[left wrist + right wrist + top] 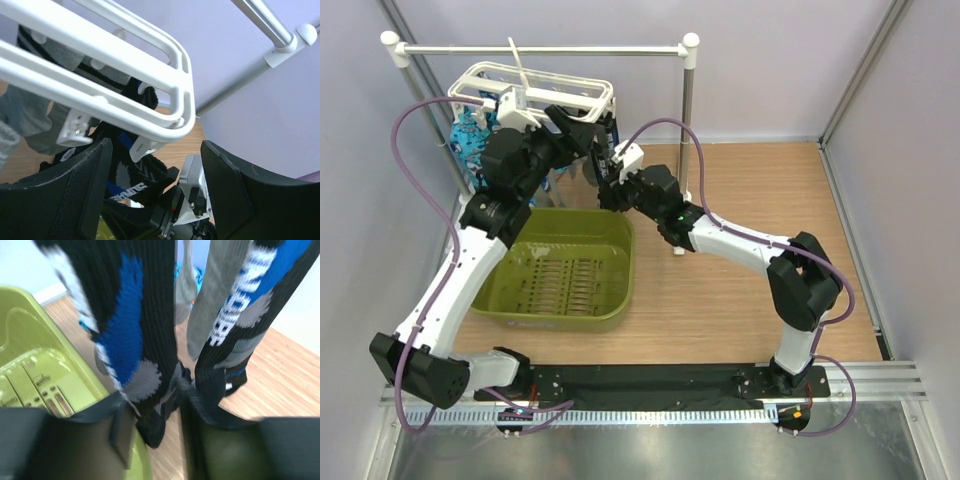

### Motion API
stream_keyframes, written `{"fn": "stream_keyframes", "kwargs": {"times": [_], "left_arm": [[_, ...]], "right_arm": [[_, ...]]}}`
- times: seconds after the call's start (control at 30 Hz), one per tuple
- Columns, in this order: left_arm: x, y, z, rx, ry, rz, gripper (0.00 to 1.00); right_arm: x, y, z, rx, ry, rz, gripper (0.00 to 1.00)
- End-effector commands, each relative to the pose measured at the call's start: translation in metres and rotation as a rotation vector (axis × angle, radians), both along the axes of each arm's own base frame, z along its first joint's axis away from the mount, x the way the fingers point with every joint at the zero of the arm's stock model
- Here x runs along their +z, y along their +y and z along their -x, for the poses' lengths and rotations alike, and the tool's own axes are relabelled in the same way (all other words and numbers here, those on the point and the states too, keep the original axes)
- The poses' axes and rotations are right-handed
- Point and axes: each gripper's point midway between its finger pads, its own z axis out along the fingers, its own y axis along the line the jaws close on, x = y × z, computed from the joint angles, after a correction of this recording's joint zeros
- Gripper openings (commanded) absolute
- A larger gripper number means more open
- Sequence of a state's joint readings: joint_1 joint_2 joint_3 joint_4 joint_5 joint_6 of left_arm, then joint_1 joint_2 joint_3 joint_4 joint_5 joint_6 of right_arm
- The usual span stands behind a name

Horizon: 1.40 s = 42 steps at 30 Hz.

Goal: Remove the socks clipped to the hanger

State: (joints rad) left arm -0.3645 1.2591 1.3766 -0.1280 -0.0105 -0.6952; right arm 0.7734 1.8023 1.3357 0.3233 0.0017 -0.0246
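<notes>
The white grid hanger [535, 88] hangs from the rail, and its rounded corner [170, 107] fills the left wrist view. Socks dangle from its clips. A black sock [142, 295] with blue, white and grey marks hangs down between my right gripper's [160, 410] fingers, which are still open around its toe end. A second black sock [260, 300] and a grey one [212, 300] hang just behind. My left gripper [155, 180] stands open just below the hanger's corner, with a white clip [145, 147] and the black sock [125, 175] beyond its fingers. Both grippers [582, 128] [608, 165] meet at the hanger's right end.
A green plastic basket [620, 285] sits on the wooden floor below the hanger; its rim [20, 305] is just left of my right fingers. The white pole stand [688, 110] rises right behind the right gripper. Grey walls close in on both sides.
</notes>
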Motion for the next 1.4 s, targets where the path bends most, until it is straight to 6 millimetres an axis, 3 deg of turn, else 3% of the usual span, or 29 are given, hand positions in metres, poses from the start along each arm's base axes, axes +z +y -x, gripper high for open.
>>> {"fn": "stream_keyframes", "kwargs": {"times": [0.0, 0.17, 0.2, 0.43, 0.6, 1.03, 1.27, 1.3, 1.37], "left_arm": [[0.045, -0.01, 0.006, 0.009, -0.15, -0.024, 0.75], [0.035, -0.013, 0.002, 0.076, -0.138, -0.082, 0.74], [0.031, -0.012, 0.0, 0.089, -0.127, -0.09, 0.73], [0.025, 0.002, -0.01, 0.211, -0.091, -0.145, 0.7], [0.026, -0.004, -0.016, 0.208, -0.097, -0.173, 0.7], [0.004, -0.013, -0.019, 0.222, -0.066, -0.242, 0.64], [0.005, -0.015, -0.023, 0.226, -0.06, -0.243, 0.5], [0.004, -0.016, -0.023, 0.224, -0.058, -0.244, 0.4], [0.003, -0.016, -0.024, 0.222, -0.052, -0.243, 0.31]], "right_arm": [[0.05, 0.003, 0.003, 0.01, -0.107, -0.115, 0.39], [0.057, 0.009, 0.014, 0.032, -0.114, -0.119, 0.16], [0.058, 0.006, 0.01, 0.0, -0.118, -0.117, 0.01], [0.057, 0.009, 0.018, -0.009, -0.117, -0.109, 0.01], [0.061, 0.013, 0.024, -0.018, -0.142, -0.094, 0.01], [0.06, 0.013, 0.028, -0.013, -0.136, -0.098, 0.01], [0.057, 0.012, 0.03, -0.006, -0.136, -0.094, 0.01], [0.056, 0.012, 0.03, -0.006, -0.135, -0.093, 0.01], [0.058, 0.011, 0.03, -0.006, -0.138, -0.094, 0.01]]}}
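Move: The clip at the hanger's front right corner is some 3 cm ahead of the left hand, 2 cm to its right and 2 cm below; the next clip is about 4 cm ahead and 3 cm left. For the right hand, the front black sock hangs right at its half-open fingers, its middle about 1 cm ahead, 2 cm left and 5 cm up; the rear black sock is roughly 9 cm ahead and 3 cm left, and the green basket's middle is 14 cm back, 13 cm left and well below. The right fingers shut on the lower part of the front black sock, then draw it about 2.5 cm back and a little left and keep the pinch while the hand holds nearly still. The left hand first slips some 2.5 cm right, then eases forward and finally down to bring its fingers astride the corner clip, its left side rolling up about 15 degrees while it turns some 10 degrees counter-clockwise, and the fingers close to about half their first gap, coming to squeeze the clip. ##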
